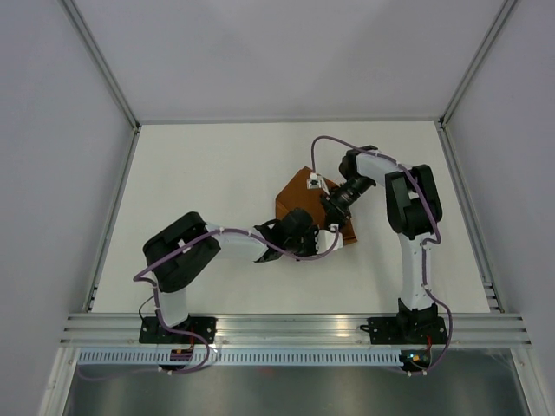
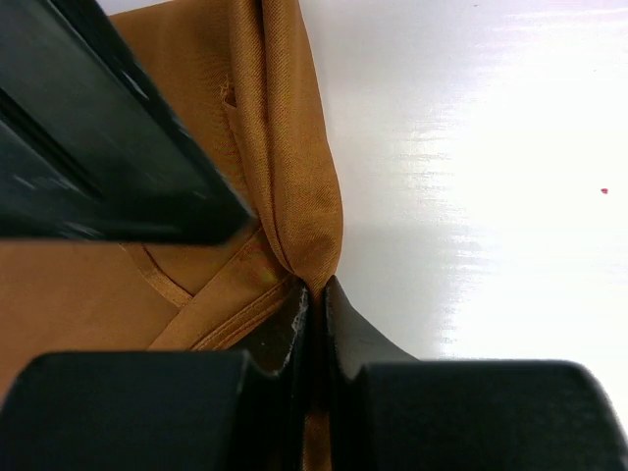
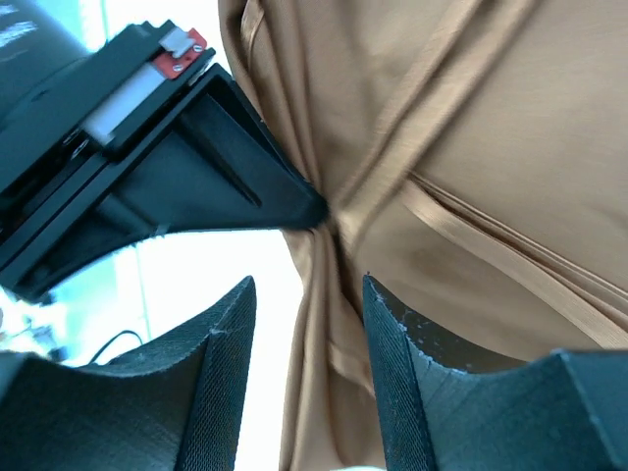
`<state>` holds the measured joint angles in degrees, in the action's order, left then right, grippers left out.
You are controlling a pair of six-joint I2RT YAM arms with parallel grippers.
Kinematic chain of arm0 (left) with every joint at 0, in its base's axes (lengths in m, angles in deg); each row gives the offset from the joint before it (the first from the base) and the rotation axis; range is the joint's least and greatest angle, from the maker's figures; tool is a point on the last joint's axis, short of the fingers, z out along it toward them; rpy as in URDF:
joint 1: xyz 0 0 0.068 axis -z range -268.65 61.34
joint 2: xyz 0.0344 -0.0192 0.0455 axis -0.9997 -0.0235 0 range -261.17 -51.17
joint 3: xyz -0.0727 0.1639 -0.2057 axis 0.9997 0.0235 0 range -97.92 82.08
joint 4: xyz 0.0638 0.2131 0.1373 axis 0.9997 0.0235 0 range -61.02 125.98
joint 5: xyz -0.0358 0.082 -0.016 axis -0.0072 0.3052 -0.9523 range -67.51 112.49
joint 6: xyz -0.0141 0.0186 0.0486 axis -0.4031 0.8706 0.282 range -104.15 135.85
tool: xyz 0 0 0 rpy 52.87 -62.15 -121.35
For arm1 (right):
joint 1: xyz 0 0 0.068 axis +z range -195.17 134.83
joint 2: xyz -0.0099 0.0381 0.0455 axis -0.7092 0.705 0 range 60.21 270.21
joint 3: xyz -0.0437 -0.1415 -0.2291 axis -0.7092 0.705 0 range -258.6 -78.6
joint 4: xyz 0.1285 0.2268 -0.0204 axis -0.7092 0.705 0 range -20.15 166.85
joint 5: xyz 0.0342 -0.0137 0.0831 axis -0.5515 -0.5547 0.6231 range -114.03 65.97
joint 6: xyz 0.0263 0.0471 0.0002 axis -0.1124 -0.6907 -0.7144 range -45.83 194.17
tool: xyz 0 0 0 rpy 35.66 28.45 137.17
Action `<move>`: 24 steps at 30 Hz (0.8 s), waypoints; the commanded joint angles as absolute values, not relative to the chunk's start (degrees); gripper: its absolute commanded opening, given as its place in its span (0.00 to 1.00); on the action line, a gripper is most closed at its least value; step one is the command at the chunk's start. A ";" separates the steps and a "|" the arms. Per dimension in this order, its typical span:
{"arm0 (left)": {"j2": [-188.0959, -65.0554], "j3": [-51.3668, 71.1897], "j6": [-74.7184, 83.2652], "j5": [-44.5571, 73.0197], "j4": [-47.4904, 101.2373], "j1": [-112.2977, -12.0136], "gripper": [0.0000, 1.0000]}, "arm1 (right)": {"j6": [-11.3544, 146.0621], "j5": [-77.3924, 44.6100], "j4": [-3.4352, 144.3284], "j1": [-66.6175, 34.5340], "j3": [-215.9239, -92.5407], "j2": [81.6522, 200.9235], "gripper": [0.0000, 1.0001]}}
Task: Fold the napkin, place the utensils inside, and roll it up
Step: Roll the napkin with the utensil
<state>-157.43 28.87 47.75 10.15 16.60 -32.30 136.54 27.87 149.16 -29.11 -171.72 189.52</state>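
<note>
The rust-orange napkin lies folded and bunched near the middle of the white table. My left gripper is at the middle of its near edge. In the left wrist view the left gripper is shut on a gathered ridge of the napkin. My right gripper hovers close beside it. The right wrist view has the right gripper open, a loose fold of the napkin hanging between its fingers without being pinched. The utensils are out of view.
The two grippers nearly touch: the left gripper's finger fills the upper left of the right wrist view, and the right gripper's finger crosses the left wrist view. Bare white table lies on all sides of the cloth, with grey walls around it.
</note>
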 commanded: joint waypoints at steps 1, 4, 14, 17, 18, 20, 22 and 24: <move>-159.54 29.35 42.66 3.17 26.16 -33.72 0.02 | 136.31 31.51 144.82 -31.45 -171.50 184.23 0.54; -160.50 27.42 41.69 0.62 28.62 -35.04 0.02 | 136.31 33.44 143.68 -33.47 -170.27 182.12 0.54; -165.51 16.87 37.66 -10.90 42.33 -39.61 0.02 | 131.75 30.83 118.95 -38.93 -150.96 165.61 0.54; -166.30 15.21 36.86 -14.77 44.35 -40.84 0.02 | 128.32 28.10 107.00 -39.02 -141.46 158.05 0.54; -166.74 14.85 36.68 -16.69 44.71 -41.28 0.02 | 127.79 27.56 104.51 -39.02 -137.26 154.38 0.54; -167.45 13.45 36.25 -18.37 46.45 -42.15 0.02 | 126.91 26.95 99.24 -39.02 -134.16 151.45 0.56; -168.58 12.39 35.89 -20.39 47.60 -42.60 0.02 | 126.81 26.68 97.28 -38.93 -131.08 147.77 0.57; -169.47 10.89 35.37 -21.97 49.18 -43.04 0.02 | 127.16 26.77 95.43 -38.84 -129.15 145.13 0.57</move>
<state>-166.10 12.08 37.92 -17.21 40.48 -42.57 127.16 25.31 106.12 -39.02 -131.35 149.31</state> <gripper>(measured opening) 0.099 0.570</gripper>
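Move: The right hand, already open, hovers near the rolled near edge of the napkin. The roll's right end lies about 4 cm back, 5 cm right and 3 cm lower; the left hand's pinch on the roll is some 4 cm left and 3 cm back. The napkin's flat part spreads around 6 cm ahead, 8 cm left. For the left hand, gripping the roll, that right end is about 9 cm to its right and 1 cm back, the flat part 9 cm ahead, 2 cm left. Rolling over forward in place, the left hand keeps its pinch on the napkin roll and turns some 30 degrees, top going away from the base. Meanwhile the open right hand lifts clear and forward, then swings right and back over the roll's free side, ending about 5 cm right and 3 cm higher, its wrist turning so the fingers point more steeply down and no longer back. ##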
